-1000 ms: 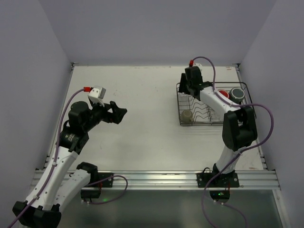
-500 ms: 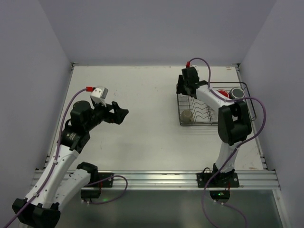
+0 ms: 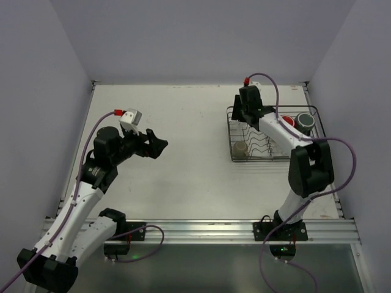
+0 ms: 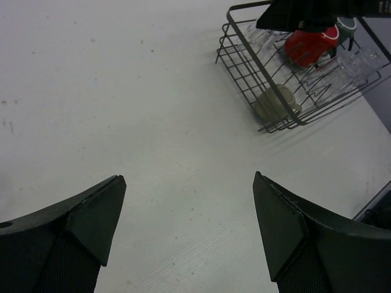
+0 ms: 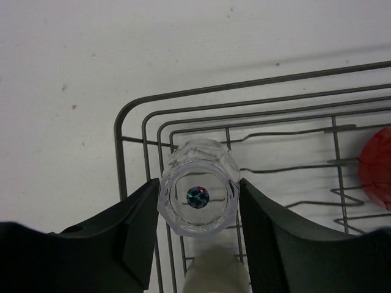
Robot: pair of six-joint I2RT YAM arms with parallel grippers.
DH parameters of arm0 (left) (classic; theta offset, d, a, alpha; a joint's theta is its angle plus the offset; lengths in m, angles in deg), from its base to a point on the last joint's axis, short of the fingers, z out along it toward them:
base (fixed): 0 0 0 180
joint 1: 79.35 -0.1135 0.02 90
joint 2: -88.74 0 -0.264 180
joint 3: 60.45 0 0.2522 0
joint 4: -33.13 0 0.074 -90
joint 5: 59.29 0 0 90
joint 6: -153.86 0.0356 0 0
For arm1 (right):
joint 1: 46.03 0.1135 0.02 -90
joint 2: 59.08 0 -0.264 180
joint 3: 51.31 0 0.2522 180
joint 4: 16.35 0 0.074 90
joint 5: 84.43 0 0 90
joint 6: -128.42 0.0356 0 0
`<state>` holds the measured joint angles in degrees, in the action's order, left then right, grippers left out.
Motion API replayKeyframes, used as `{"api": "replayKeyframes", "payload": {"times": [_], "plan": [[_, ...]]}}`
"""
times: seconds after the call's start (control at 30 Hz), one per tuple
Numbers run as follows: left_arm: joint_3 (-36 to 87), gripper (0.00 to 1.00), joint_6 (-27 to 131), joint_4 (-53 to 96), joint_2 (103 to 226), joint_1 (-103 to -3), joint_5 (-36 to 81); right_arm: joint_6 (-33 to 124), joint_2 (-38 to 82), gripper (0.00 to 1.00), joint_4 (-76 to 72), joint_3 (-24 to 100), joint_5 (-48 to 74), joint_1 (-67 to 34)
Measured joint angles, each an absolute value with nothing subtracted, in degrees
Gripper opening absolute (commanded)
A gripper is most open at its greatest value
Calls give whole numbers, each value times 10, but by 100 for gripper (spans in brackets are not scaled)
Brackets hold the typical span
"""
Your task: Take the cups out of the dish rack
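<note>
The black wire dish rack [image 3: 230,139] stands at the right of the table. My right gripper [image 5: 198,187] reaches into its far-left corner and is shut on a clear tumbler [image 5: 201,156], a finger against each side. In the top view that gripper [image 3: 246,116] hides the tumbler. An olive-tan mug [image 3: 242,149] lies at the rack's near-left, and a red cup [image 3: 286,121] and a dark grey cup [image 3: 305,121] sit at its far right. My left gripper [image 3: 157,145] hovers open over bare table left of centre, holding nothing.
In the left wrist view the rack [image 4: 241,58] lies ahead to the upper right with the mug [image 4: 275,102], the red cup [image 4: 308,44] and another clear tumbler [image 4: 360,58] inside. Walls enclose the table on three sides.
My right gripper's fingers have closed onto the clear tumbler in the rack's corner. The left arm has drifted slightly to the right, its gripper still open.
</note>
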<state>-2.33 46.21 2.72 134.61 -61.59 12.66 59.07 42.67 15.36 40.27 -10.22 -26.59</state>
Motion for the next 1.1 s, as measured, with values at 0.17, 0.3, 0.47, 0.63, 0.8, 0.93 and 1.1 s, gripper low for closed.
{"api": "replayKeyframes", "payload": {"times": [0.17, 0.3, 0.47, 0.63, 0.8, 0.93, 1.1], "plan": [[-22, 88, 414, 75, 1357, -616, 63, 594, 251, 19, 132, 327, -81, -266], [-42, 88, 332, 187, 1359, -616, -10, 641, 88, 20, 55, 224, 26, -266], [-118, 80, 205, 359, 1388, -609, -78, 767, 2, 22, -103, 91, 205, -216], [-167, 75, 105, 481, 1458, -599, -116, 865, 56, 22, -215, 70, 299, -143], [-176, 72, 56, 547, 1470, -585, -129, 935, 99, 22, -318, 67, 342, -132], [-176, 59, 42, 575, 1470, -582, -135, 965, 131, 22, -362, 65, 356, -125], [-176, 44, 32, 589, 1472, -581, -137, 986, 160, 22, -389, 59, 363, -119]]}}
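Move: The right hand still holds the clear cup by its base, its middle about 2 cm ahead of and 3 cm below the fingers. The open left gripper waits some 20 cm back, 34 cm left and 12 cm higher; from the left hand the clear cup is about 22 cm ahead, 34 cm right, 14 cm below. From the right hand, the beige cup sits 10 cm back, 2 cm right, 8 cm lower, and the red cup 20 cm right, level, 7 cm lower. Keeping its grip, the right hand quickly lifts the clear cup some 15 cm out of the rack, then swings it back and left towards the left gripper, rolling until its fingers and the cup's mouth point left. The left hand comes right about 10 cm, rising, dipping and rising slightly again while turning its fingers to the right, and partly closes them at the rim, one finger seemingly inside the cup. ##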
